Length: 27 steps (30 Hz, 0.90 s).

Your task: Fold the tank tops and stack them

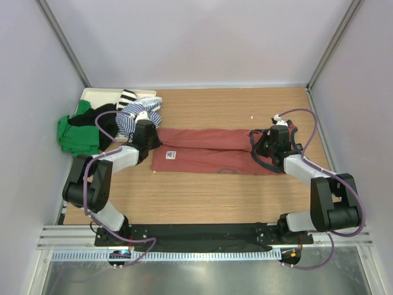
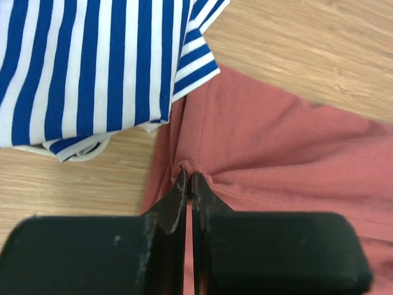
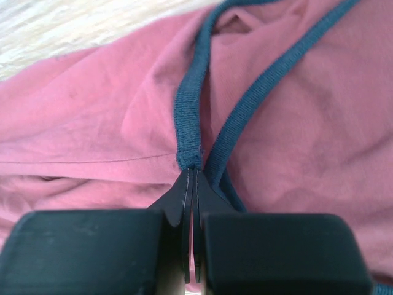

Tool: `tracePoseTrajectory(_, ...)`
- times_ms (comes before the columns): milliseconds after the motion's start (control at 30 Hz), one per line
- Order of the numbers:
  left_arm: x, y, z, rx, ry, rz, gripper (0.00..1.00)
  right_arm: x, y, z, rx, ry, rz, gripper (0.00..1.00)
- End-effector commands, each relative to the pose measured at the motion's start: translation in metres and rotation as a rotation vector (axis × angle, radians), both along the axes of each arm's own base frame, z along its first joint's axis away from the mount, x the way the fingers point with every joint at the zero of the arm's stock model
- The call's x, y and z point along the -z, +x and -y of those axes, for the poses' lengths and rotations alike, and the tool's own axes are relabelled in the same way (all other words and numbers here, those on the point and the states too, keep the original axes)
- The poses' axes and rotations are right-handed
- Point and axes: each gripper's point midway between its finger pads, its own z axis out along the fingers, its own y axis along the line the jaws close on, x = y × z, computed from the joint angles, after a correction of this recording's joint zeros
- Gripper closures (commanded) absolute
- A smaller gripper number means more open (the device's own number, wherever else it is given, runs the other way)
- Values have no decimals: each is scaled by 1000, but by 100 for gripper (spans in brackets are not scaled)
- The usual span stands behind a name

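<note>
The brick-red tank top (image 1: 209, 150) lies stretched flat across the middle of the table, folded lengthwise, with a small label (image 1: 169, 156) near its left end. My left gripper (image 1: 147, 136) is shut on its left hem, pinching red cloth (image 2: 191, 167) between the tips (image 2: 190, 179). At the other end my right gripper (image 1: 265, 142) is shut on the dark trim strap (image 3: 189, 117) at the tips (image 3: 193, 173). The navy-and-white striped tank top (image 1: 138, 115) sits bunched just behind the left gripper, filling the upper left of the left wrist view (image 2: 92, 67).
A pile of clothes sits at the back left: a green garment (image 1: 77, 132), a black one (image 1: 92, 118) and a black-and-white striped piece (image 1: 127, 98), on a white tray (image 1: 98, 93). Grey walls close in both sides and the back.
</note>
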Motion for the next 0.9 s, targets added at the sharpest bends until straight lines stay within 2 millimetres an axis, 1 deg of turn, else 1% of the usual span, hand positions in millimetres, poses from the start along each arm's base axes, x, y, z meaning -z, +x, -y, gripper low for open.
tracePoseTrajectory(0,-10,0,-1,-4,-5,42,100,0,-1,5,50,0,16,98)
tracePoseTrajectory(133,-13,-2,-3,-1,6,49,100,-6,-4,7,57,1,28,97)
tracePoseTrajectory(167,-15,-2,-3,1,6,50,99,-5,-4,12,87,-15,27,96)
tracePoseTrajectory(233,-9,-7,-3,2,7,32,97,-4,-8,13,91,-11,22,95)
tracePoseTrajectory(333,1,-13,3,16,-24,-11,87,4,-15,12,102,2,2,92)
tracePoseTrajectory(367,4,-15,5,21,-36,-29,80,6,-17,13,113,10,-4,91)
tracePoseTrajectory(400,5,-15,11,31,-67,-47,77,7,-18,14,119,11,-6,91)
tracePoseTrajectory(467,11,-23,13,28,-79,-96,71,8,-22,16,135,12,-5,88)
tracePoseTrajectory(500,10,-25,13,25,-81,-106,69,6,-23,17,139,9,-1,86)
tracePoseTrajectory(567,9,-28,9,-1,-72,-108,65,2,-24,20,154,-1,5,77)
tracePoseTrajectory(600,8,-29,6,-12,-68,-101,63,-1,-23,21,152,-6,15,71)
tracePoseTrajectory(633,-1,-28,3,-30,-68,-76,61,-4,-23,24,157,-24,20,59)
tracePoseTrajectory(667,-5,-29,2,-33,-68,-64,51,-10,-23,26,163,-28,37,58)
tracePoseTrajectory(700,-7,-31,1,-38,-64,-57,47,-17,-20,27,164,-35,52,58)
tracePoseTrajectory(733,-16,-30,-2,-50,-60,-32,43,-21,-20,28,157,-51,58,58)
tracePoseTrajectory(800,-23,-31,-6,-65,-49,-24,36,-31,-15,29,156,-56,82,58)
tracePoseTrajectory(833,-27,-30,-8,-76,-45,-17,33,-41,-9,27,147,-57,105,58)
tracePoseTrajectory(867,-33,-30,-11,-93,-41,-4,21,-37,-13,28,132,-76,73,58)
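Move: Both hands still pinch the red tank top's folded-over edge, just above its laying spot on the lower layer, about 3 cm back and 4 below each hand. From the left hand the logo patch is some 4 cm back and 4 right, and the striped tank top about 10 ahead and 8 left. From the right hand the grey neck patch is roughly 9 cm back and 9 left. Both hands ease some 3 cm back and slightly down, opening to release the folded edge, then start rising. ##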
